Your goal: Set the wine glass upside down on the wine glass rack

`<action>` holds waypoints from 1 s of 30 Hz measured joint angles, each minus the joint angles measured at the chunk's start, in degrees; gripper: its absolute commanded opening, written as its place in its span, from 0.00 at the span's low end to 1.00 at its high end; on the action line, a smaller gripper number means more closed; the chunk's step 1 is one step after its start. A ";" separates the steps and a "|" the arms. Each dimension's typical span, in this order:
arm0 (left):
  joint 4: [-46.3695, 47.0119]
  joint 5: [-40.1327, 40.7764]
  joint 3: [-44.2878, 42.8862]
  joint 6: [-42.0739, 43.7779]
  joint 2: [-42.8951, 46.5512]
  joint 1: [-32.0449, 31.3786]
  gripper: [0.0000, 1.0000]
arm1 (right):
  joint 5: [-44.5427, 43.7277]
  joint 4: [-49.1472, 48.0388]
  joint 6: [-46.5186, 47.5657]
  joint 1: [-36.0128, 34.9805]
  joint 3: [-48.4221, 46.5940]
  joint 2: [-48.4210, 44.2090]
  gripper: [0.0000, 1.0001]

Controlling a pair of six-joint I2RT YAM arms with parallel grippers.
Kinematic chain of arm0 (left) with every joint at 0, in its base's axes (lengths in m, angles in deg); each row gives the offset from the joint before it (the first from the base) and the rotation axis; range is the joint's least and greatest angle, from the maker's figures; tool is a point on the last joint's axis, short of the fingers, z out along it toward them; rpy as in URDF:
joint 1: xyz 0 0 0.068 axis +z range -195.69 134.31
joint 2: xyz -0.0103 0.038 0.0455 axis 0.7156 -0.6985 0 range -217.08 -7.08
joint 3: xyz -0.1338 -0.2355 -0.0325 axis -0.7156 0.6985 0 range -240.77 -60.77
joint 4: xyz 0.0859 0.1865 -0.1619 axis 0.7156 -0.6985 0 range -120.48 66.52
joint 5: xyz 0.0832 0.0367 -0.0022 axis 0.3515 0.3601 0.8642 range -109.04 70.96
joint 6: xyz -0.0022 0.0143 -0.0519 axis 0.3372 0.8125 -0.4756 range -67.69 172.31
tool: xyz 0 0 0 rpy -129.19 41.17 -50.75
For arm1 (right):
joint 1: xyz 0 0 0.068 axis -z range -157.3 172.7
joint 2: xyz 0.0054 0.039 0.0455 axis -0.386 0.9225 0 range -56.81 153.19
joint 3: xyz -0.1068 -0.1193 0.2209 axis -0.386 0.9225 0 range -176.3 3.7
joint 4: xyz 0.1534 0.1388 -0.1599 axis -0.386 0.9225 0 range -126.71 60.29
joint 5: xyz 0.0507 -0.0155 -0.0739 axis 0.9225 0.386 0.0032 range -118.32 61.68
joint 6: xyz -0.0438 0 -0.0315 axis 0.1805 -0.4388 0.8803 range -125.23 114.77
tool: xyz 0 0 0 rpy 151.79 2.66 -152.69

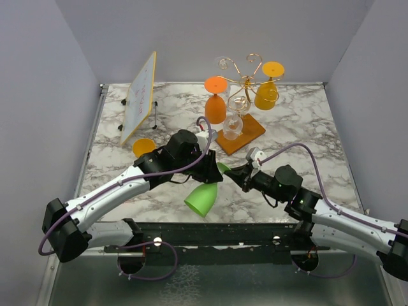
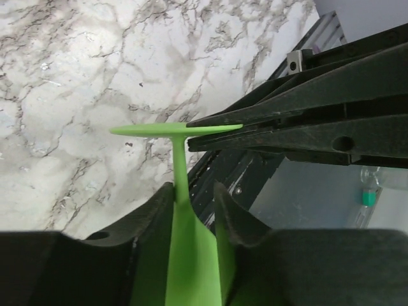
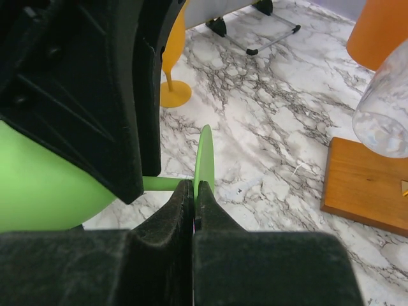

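Note:
A green wine glass [image 1: 203, 199] lies on its side above the marble, its bowl toward the near edge and its foot [image 1: 223, 169] toward the rack. My left gripper [image 1: 209, 173] is closing on it where the bowl [image 2: 191, 255] narrows into the stem [image 2: 180, 166], with a finger on each side. My right gripper [image 1: 234, 176] is shut on the rim of the foot [image 3: 205, 159], its tips [image 2: 213, 131] meeting the disc edge-on. The wine glass rack [image 1: 245, 76], gold wire on a brown wooden base [image 1: 248, 135], stands behind.
On the rack hang an orange glass [image 1: 215, 102], a yellow-orange glass [image 1: 268, 89] and a clear glass [image 1: 231, 124]. A yellow-orange glass [image 1: 143, 146] lies behind the left arm. A tilted whiteboard [image 1: 139, 95] stands at the back left.

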 measured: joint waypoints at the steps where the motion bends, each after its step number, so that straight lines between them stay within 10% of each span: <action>1: -0.13 0.00 0.09 0.07 0.02 0.11 0.25 | 0.00 -0.11 0.26 -0.11 0.00 0.02 0.01; 9: -0.28 -0.61 1.03 1.77 -0.96 0.26 0.24 | 0.33 -0.42 1.92 -0.52 0.46 0.50 0.01; 19: -0.85 -3.58 1.01 4.46 -5.03 0.07 0.00 | 3.23 -1.40 4.15 -0.52 1.60 0.39 0.02; 30: 0.74 -0.74 3.50 9.11 -0.63 -0.28 0.00 | -0.61 3.13 -7.69 -0.55 -2.97 -1.88 0.66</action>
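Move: The green glass's stem lies between my left hand's parted fingers, about 1 cm right of and 2 cm below the hand point; the foot's middle is some 3 cm ahead and 3 cm right, and the bowl about 5 cm back, 3 cm left and 8 cm below. My right hand still pinches the foot's edge, with the stem roughly 3 cm left, 1 cm back and 2 cm below it. The rack's hanging clear glass is about 24 cm ahead and 7 cm right of my left hand, near its height. I hand the glass over: my left hand sinks about 4 cm, its fingers moving farther over the stem, and closes until it pinches the stem just under the foot, then starts back up slightly. My right hand keeps its pinch on the foot, easing down about 1 cm with the glass, then opens roughly halfway and rises some 3 cm, letting go of the foot. ##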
